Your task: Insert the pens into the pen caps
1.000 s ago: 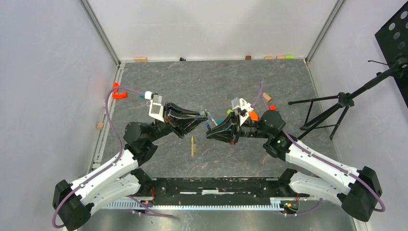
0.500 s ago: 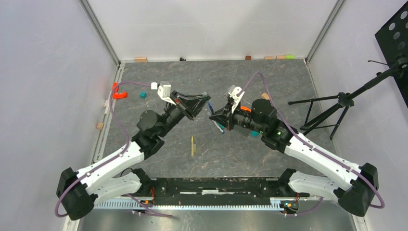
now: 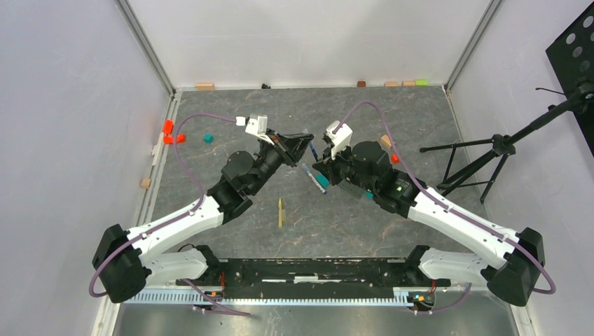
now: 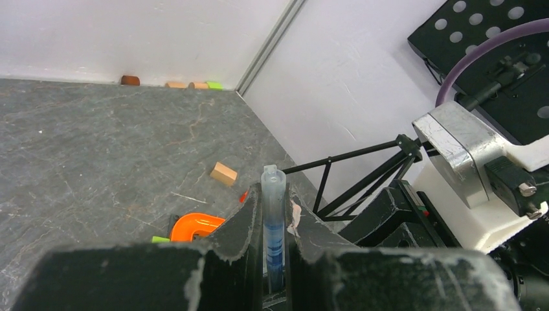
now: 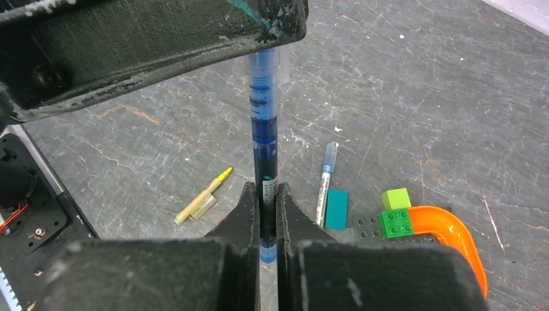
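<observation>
My left gripper (image 4: 273, 194) is shut on a bluish-grey translucent pen cap (image 4: 273, 214) that stands up between its fingers. My right gripper (image 5: 267, 191) is shut on a dark blue pen (image 5: 265, 149). The pen's far end reaches into the cap under the left fingers (image 5: 162, 39). In the top view the two grippers (image 3: 307, 143) (image 3: 317, 166) meet tip to tip above the table's middle. A pale yellow pen (image 5: 203, 195) lies on the table with a clear cap (image 5: 204, 207) beside it. A white pen with blue ends (image 5: 325, 181) lies next to a teal block (image 5: 336, 208).
An orange arch (image 5: 450, 233) and green bricks (image 5: 396, 215) on a dark plate lie right of the teal block. A tan block (image 4: 223, 173) lies further off. Red pieces (image 3: 172, 133) and a small teal cube (image 3: 207, 138) lie at the left. A black stand (image 3: 490, 157) is at the right.
Both arms have reached further from the bases, still facing each other. The held pen and cap have come together end to end. The pens on the table have not moved.
</observation>
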Robot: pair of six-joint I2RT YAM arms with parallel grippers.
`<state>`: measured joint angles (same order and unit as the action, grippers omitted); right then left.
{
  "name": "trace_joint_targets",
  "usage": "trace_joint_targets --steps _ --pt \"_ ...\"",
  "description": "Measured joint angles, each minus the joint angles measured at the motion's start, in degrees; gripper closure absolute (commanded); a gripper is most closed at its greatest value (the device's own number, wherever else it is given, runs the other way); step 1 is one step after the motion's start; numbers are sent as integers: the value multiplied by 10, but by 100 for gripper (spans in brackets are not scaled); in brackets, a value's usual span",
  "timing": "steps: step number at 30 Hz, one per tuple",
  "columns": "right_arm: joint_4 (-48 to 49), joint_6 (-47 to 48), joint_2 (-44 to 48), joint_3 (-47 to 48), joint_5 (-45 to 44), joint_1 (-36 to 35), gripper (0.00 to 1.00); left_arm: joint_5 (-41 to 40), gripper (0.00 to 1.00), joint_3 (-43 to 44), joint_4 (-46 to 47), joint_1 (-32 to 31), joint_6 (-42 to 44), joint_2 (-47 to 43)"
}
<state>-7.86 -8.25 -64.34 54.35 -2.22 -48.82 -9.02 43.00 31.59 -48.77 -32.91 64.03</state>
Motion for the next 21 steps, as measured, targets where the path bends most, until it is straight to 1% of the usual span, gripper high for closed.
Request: trace_joint_targets --steps 3,6,14,21 --pt "4 0 7 -3 4 1 100 15 98 4 2 0 7 1" --pt "12 -3 28 -14 33 5 100 52 98 5 18 0 23 -2" --pt "74 -24 100 -47 170 17 100 185 98 -1 77 0 53 -43" --pt "107 -28 133 -51 301 18 100 303 98 1 88 -6 74 -87"
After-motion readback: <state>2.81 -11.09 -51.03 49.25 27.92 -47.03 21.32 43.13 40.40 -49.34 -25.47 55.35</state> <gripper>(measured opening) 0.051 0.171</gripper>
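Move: The right hand holds the blue pen upright by its lower part. The pen cap, already over the pen's top and gripped by the left hand, is about 7 cm above the right hand, some 2 cm ahead and 1 cm left. From the left hand, the pen's middle lies about 4 cm below, 1 cm back and 1 cm right. On the table roughly 25 cm below the right hand, the other marker lies 3 cm ahead and 1 cm left, the yellow pen 7 cm back and 11 cm left. Both grippers keep their closed hold, the left on the cap and the right on the pen inside it, as they carry the joined pair back towards the bases and up, each by about 13 cm. The hands swivel opposite ways around the pen, left clockwise and right counter-clockwise by a bit under 30 degrees; the left fingers also tip upward and the right hand rolls its left side up. ##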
